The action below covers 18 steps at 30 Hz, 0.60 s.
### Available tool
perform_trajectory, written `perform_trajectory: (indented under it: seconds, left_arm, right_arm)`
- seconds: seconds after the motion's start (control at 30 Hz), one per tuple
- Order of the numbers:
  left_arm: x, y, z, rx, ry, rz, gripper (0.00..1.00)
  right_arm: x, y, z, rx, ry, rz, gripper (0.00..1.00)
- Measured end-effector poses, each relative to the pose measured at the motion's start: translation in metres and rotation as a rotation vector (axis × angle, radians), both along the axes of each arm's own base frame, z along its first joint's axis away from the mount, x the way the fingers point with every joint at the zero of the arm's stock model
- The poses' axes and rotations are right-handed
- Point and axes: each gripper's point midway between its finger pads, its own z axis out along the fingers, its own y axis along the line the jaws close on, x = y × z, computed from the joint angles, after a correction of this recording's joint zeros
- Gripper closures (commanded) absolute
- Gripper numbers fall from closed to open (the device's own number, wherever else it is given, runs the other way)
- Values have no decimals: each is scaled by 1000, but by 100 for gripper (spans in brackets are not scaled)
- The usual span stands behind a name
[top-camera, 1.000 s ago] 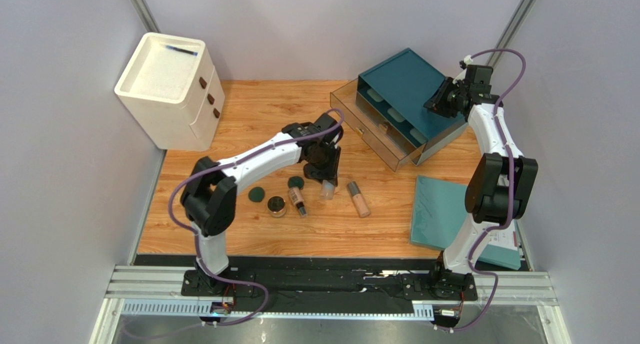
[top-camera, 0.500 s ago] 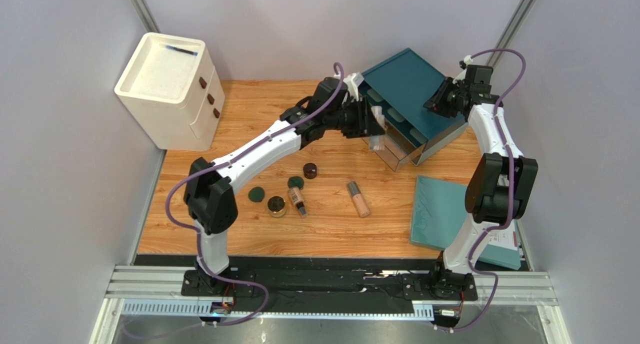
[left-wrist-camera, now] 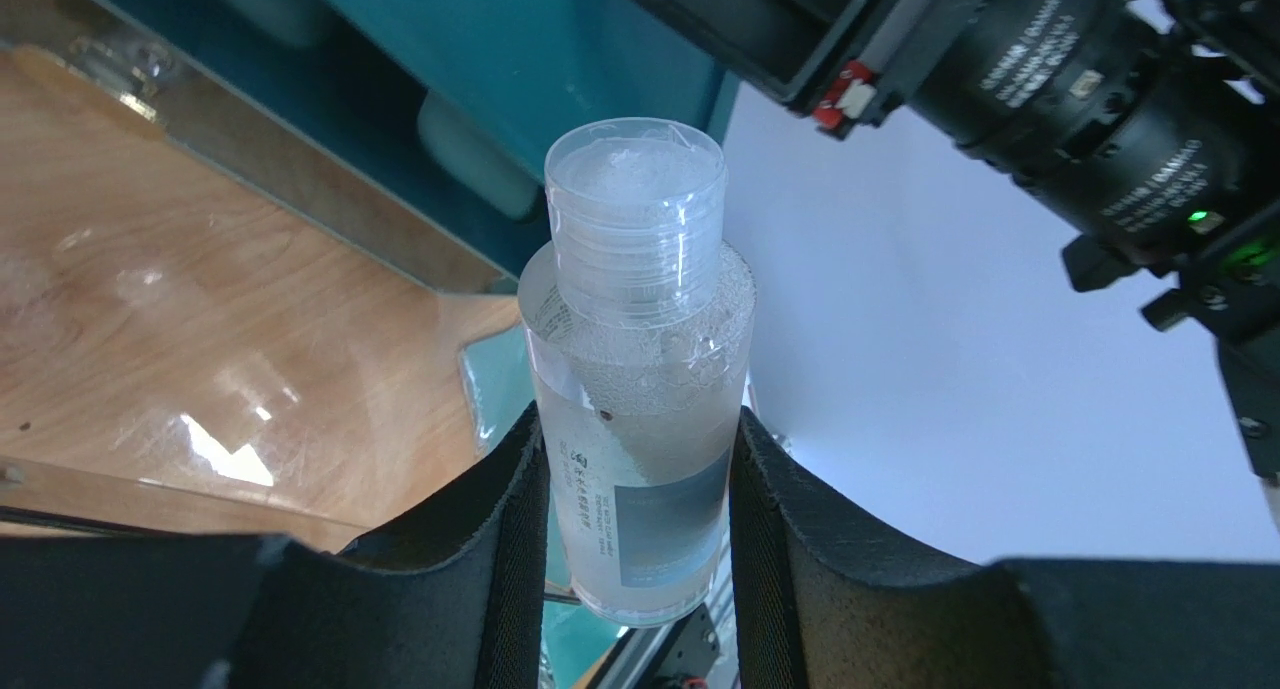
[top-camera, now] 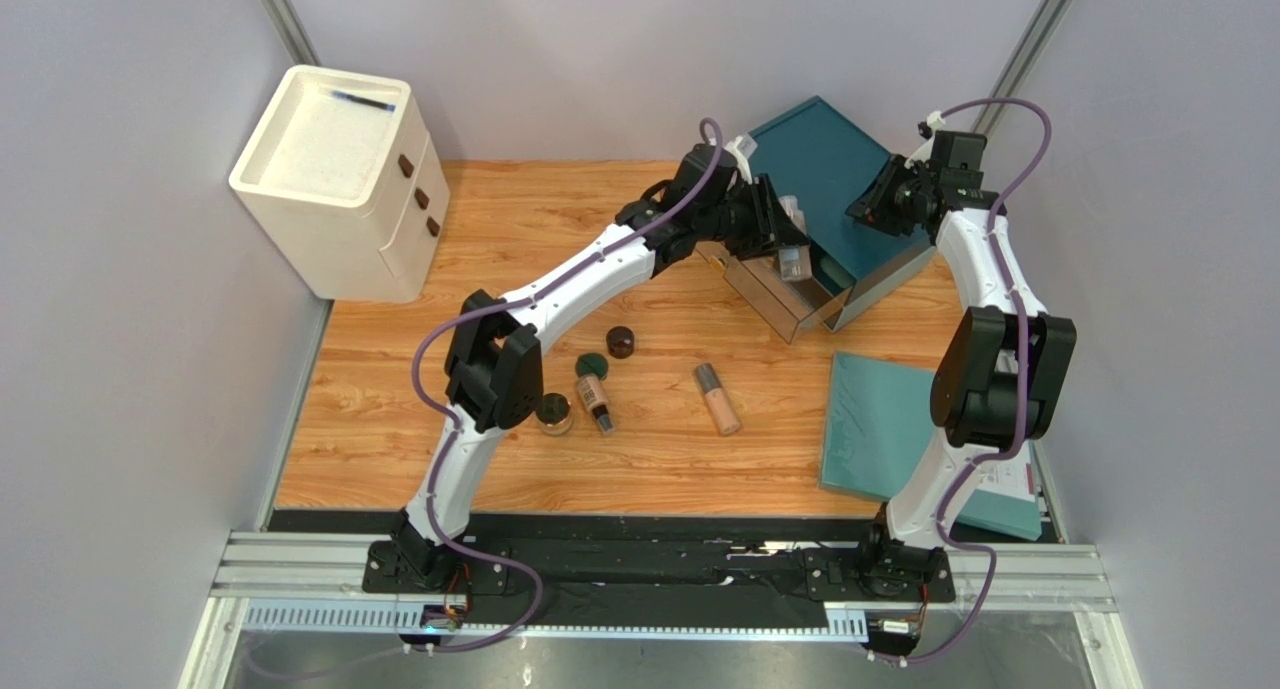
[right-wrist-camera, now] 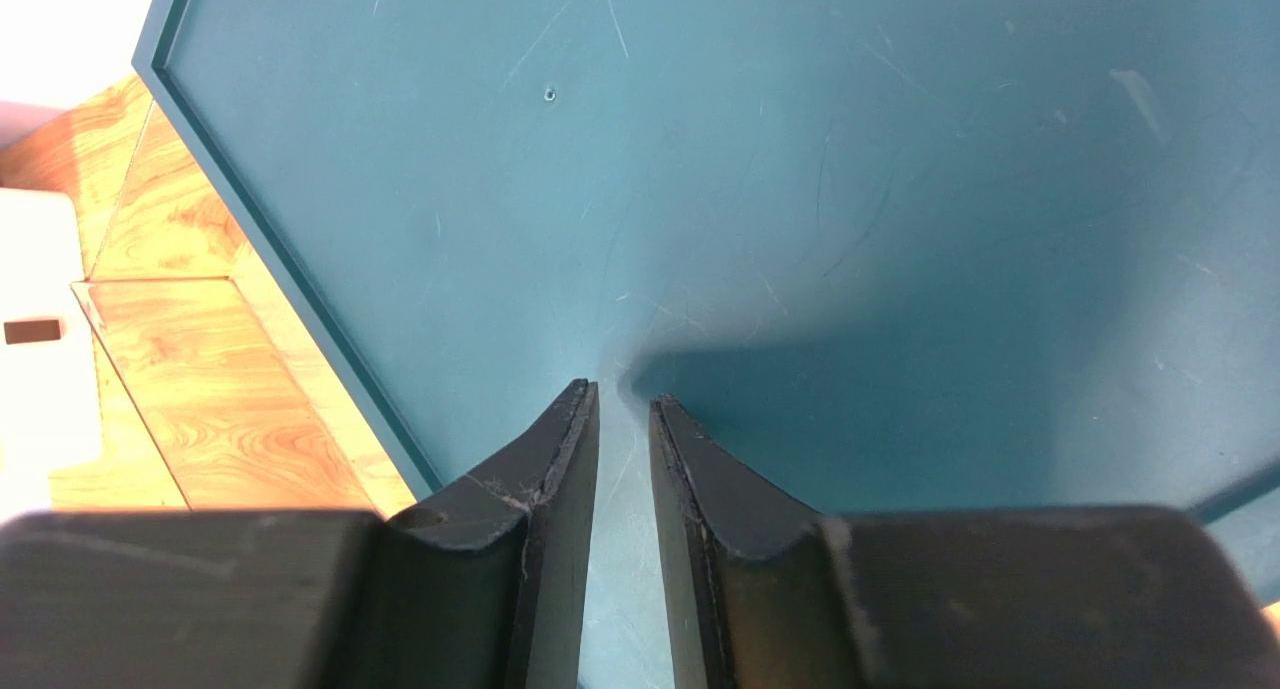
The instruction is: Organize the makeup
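Note:
My left gripper [top-camera: 784,242] is shut on the clear bottle [left-wrist-camera: 639,404], pads on both sides of its body and its cap pointing away. It hangs over the pulled-out smoky drawer [top-camera: 763,296] of the teal drawer box [top-camera: 819,149]. On the wood lie the peach tube [top-camera: 718,398], a small brown bottle [top-camera: 597,401], a dark round jar [top-camera: 619,341], a second jar [top-camera: 555,412] and a dark green disc [top-camera: 591,367]. My right gripper [right-wrist-camera: 619,397] rests tip-down on the teal box's top, jaws a narrow gap apart with nothing between them.
The white drawer cabinet [top-camera: 338,179] stands at the back left. A flat teal panel [top-camera: 879,419] lies at the right, beside the right arm's base. The left arm's elbow [top-camera: 496,374] hangs over the left end of the makeup row.
The left arm lifted the clear bottle from among the makeup and carried it up and right to the teal box's open drawer. The right arm stayed put.

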Motion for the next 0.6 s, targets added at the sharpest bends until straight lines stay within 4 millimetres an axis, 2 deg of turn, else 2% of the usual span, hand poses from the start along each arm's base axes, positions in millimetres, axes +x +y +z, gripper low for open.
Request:
perform_trajectory:
  seconds: [0.03,0.1,0.2,0.37,0.4,0.6]
  left_arm:
    - [-1,0,-6,8,17,2,62]
    - [-2,1,-13,18,36,2,59]
    - [-2,0,-20,26,53,0,49]
    - [0,-2,-28,37,69,-1,40]
    - [1,-2,-30,40,73,0,31]
    - [9,5,-32,48,74,18,30]
  right_arm:
    - [0,0,0,0,0,0,72]
    - [0,0,0,0,-1,2,72]
    - [0,0,0,0,-1,3,72]
    - [0,0,0,0,-1,4,72]
    - [0,0,0,0,-1,4,72]
    - [-1,4,0,11,-3,18,72]
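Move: The left hand holds the clear bottle over the open drawer. The clear spot at the drawer's near right end is some 4 cm back, 3 cm right and 12 cm below it. The drawer handle is about 8 cm left, 1 cm back, equally low; the cabinet top's middle is roughly 8 cm ahead, 6 cm right, 7 cm below. From the right hand, that spot is around 8 cm left, 8 cm back, 9 cm below. Left hand sinks about 3 cm over the open drawer and opens its fingers, letting go of the bottle. ##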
